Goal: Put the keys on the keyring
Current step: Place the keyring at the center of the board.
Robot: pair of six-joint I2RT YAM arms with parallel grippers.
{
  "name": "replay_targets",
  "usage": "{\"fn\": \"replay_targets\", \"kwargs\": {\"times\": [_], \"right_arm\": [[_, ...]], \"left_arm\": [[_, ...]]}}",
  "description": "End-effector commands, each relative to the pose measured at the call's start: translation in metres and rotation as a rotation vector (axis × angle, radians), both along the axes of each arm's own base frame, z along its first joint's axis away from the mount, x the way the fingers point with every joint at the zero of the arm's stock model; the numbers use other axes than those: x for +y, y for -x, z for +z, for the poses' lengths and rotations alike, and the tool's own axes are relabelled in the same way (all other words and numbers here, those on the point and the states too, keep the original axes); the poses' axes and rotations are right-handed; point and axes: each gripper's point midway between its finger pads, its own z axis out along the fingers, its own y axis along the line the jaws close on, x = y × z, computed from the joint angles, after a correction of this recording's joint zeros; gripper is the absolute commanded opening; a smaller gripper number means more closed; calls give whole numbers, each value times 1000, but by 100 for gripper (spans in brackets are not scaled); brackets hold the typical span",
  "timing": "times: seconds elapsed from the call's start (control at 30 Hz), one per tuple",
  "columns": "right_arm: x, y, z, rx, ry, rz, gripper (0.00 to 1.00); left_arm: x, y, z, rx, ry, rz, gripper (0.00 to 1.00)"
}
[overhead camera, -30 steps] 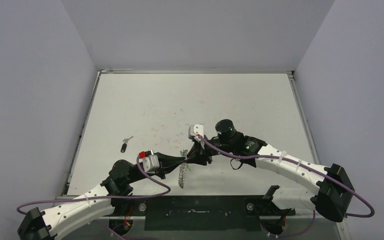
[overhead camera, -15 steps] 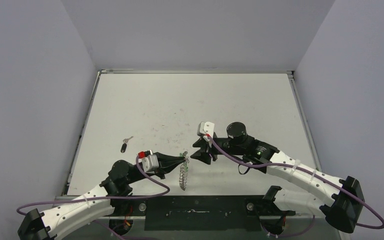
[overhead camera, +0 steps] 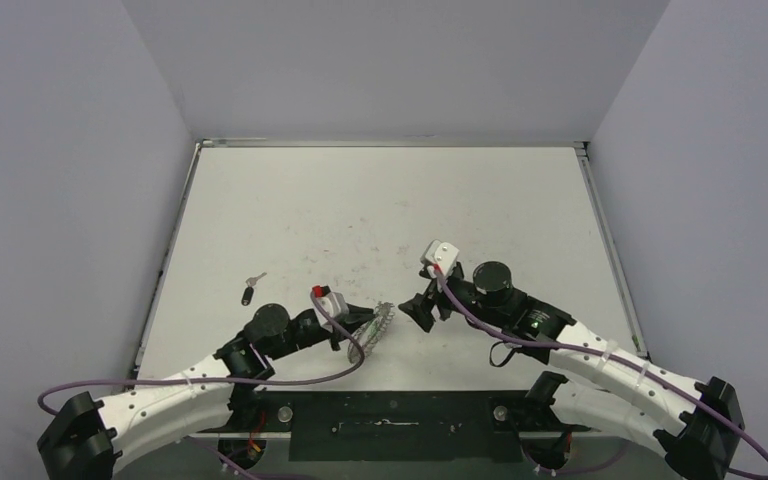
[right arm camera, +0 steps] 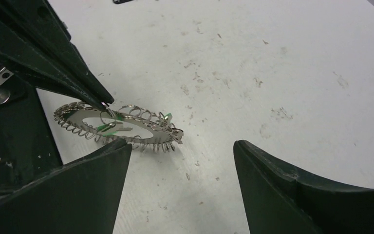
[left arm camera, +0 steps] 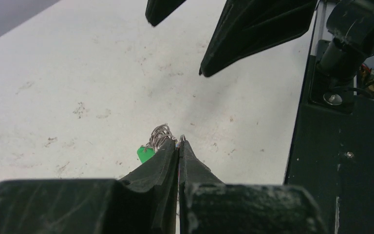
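My left gripper (overhead camera: 360, 331) (left arm camera: 179, 141) is shut on the rim of the keyring (overhead camera: 377, 321) (right arm camera: 121, 127), a silver hoop with scalloped wire loops. The hoop is held tilted, low over the table. A green key head (left arm camera: 145, 153) (right arm camera: 108, 128) shows at the ring, just beside my left fingertips. My right gripper (overhead camera: 416, 309) (right arm camera: 181, 144) stands open a short way to the right of the ring, nothing between its fingers. A black-headed key (overhead camera: 247, 296) and a silver key (overhead camera: 256, 278) lie together on the table at the left.
The black base rail (overhead camera: 390, 412) runs along the table's near edge, close in front of the ring. A raised rim (overhead camera: 168, 262) borders the table's left side. The right gripper's fingers (left arm camera: 253, 34) fill the top of the left wrist view.
My right gripper has opened and drawn back to the right, away from the ring. The left arm has swung so that the ring, which hung edge-on, now lies tilted nearer flat.
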Motion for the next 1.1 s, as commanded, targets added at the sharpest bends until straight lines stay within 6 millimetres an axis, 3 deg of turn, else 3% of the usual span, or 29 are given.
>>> {"fn": "replay_targets", "kwargs": {"times": [0.0,0.13,0.43,0.5,0.67,0.7,0.87,1.07], "right_arm": [[-23,-28,22,-53,-113,-243,83],[-48,-38,18,-45,-149,-406,99],[-78,-40,7,14,-216,-574,100],[-85,-39,-5,52,-186,-609,100],[-94,-39,-24,121,-148,-682,100],[-95,-40,-27,136,-144,-695,100],[-98,-38,-45,206,-111,-729,100],[-95,-36,-68,321,-97,-761,100]], "left_arm": [[-14,-17,31,-63,40,26,0],[-31,-29,27,-47,22,22,0],[-70,-52,7,6,-23,-1,0],[-76,-58,5,9,-24,5,0],[-93,-69,-2,19,-36,0,10],[-95,-71,-3,20,-38,1,14],[-92,-80,-5,27,-28,57,55],[-61,-90,-7,110,-3,225,96]]}}
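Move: The left hand holds the keyring by its rim, the ring's middle about 5 cm below the fingertips. Its spot on the board lies some 6 cm ahead, 5 cm to the right and 17 cm below. The loose black-tagged key is about 19 cm ahead and 29 cm to the left, also 17 cm down. From the empty right hand, the board spot is roughly 4 cm ahead, 4 cm to the left and 19 cm below. Letting go of the keyring, the left fingers open nearly wide near the end of a slanting carry, about 8 cm right, 8 cm forward and 5 cm down, then rise a little. The open right hand clears away about 9 cm right and 4 cm forward, widens fully and turns some 40 degrees clockwise, then sinks about 6 cm. ##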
